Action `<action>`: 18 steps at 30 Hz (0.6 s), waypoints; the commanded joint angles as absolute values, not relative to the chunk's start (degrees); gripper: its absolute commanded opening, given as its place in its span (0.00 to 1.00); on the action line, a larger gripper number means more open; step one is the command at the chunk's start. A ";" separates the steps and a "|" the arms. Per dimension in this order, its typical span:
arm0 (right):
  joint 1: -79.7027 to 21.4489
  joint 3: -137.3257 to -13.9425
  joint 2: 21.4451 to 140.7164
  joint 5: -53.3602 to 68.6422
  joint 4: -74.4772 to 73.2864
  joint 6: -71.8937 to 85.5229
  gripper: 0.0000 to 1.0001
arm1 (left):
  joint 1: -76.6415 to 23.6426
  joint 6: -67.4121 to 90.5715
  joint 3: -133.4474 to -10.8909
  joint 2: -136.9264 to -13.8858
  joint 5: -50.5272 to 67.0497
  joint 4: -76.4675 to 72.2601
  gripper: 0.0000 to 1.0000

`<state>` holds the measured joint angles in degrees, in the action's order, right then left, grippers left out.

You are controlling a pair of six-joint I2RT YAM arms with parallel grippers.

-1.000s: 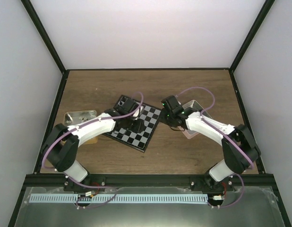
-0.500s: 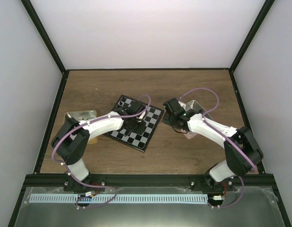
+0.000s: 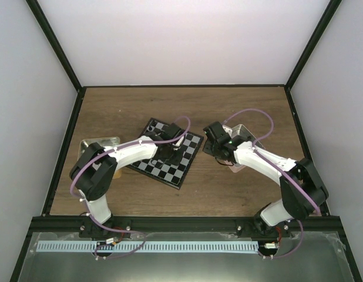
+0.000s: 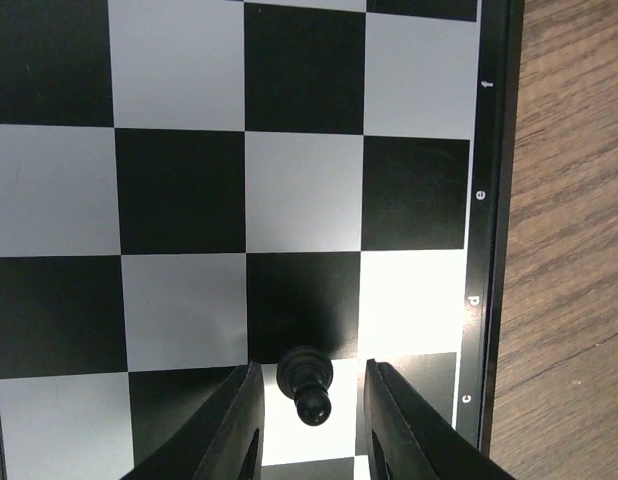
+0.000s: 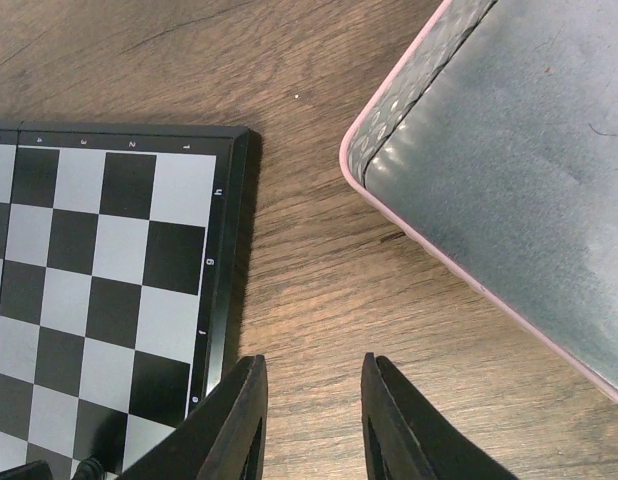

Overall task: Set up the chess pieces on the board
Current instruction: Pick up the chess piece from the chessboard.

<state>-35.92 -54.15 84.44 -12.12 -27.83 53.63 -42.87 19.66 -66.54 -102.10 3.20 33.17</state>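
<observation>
The black and pale grey board (image 3: pixel 147 166) lies tilted in the middle of the table. In the left wrist view my left gripper (image 4: pixel 309 432) is open just above the board (image 4: pixel 179 190), near its lettered edge. One small black pawn (image 4: pixel 307 382) stands between the fingers, with a gap on each side. In the top view the left gripper (image 3: pixel 172 155) is over the board's right part. My right gripper (image 5: pixel 311 425) is open and empty over bare wood, between the board's corner (image 5: pixel 99 270) and the pink tray (image 5: pixel 509 170). A dark piece (image 5: pixel 91 468) shows at the board's lower edge.
The pink tray (image 3: pixel 244 130) sits right of the board, partly under the right arm (image 3: pixel 258 158). A tan tray (image 3: pixel 100 144) sits left of the board, partly under the left arm. Black frame rails edge the table.
The left arm has swung so its gripper sits a little further right over the board. The right gripper has turned slightly beside the pink tray.
</observation>
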 commanded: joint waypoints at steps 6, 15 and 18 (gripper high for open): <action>-35.64 -54.14 83.04 -14.44 -28.10 53.73 0.27 | -43.14 19.56 -68.44 -103.68 2.66 34.23 0.15; -35.68 -53.49 81.28 -15.32 -28.38 54.33 0.27 | -42.91 18.07 -72.80 -102.63 -2.55 36.93 0.06; -35.68 -53.01 80.47 -15.83 -28.33 54.61 0.27 | -41.98 16.86 -75.79 -103.67 -4.86 38.40 0.06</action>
<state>-35.92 -53.78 82.52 -13.26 -27.88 53.69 -42.81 18.90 -71.46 -102.80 -0.80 36.36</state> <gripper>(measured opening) 0.267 0.084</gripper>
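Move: The black pawn stands practically at the left hand point, already between the half-open fingers, its middle about 1 cm lower. The board's lettered edge runs past some 4 cm to the right and 2 cm nearer the base. The board's centre is about 4 cm ahead and 5 cm to the left, its near corner roughly 8 cm back and 1 cm right. From the right hand the pawn lies about 12 cm left, 3 cm back and 6 cm lower. Keep the left gripper in place while its fingers close from about a third open to nearly shut, pinching the black pawn by its upper part. Then carry the pawn up off the board and forward, gathering speed, about 2 cm each way, with only a few degrees of wrist tilt. ##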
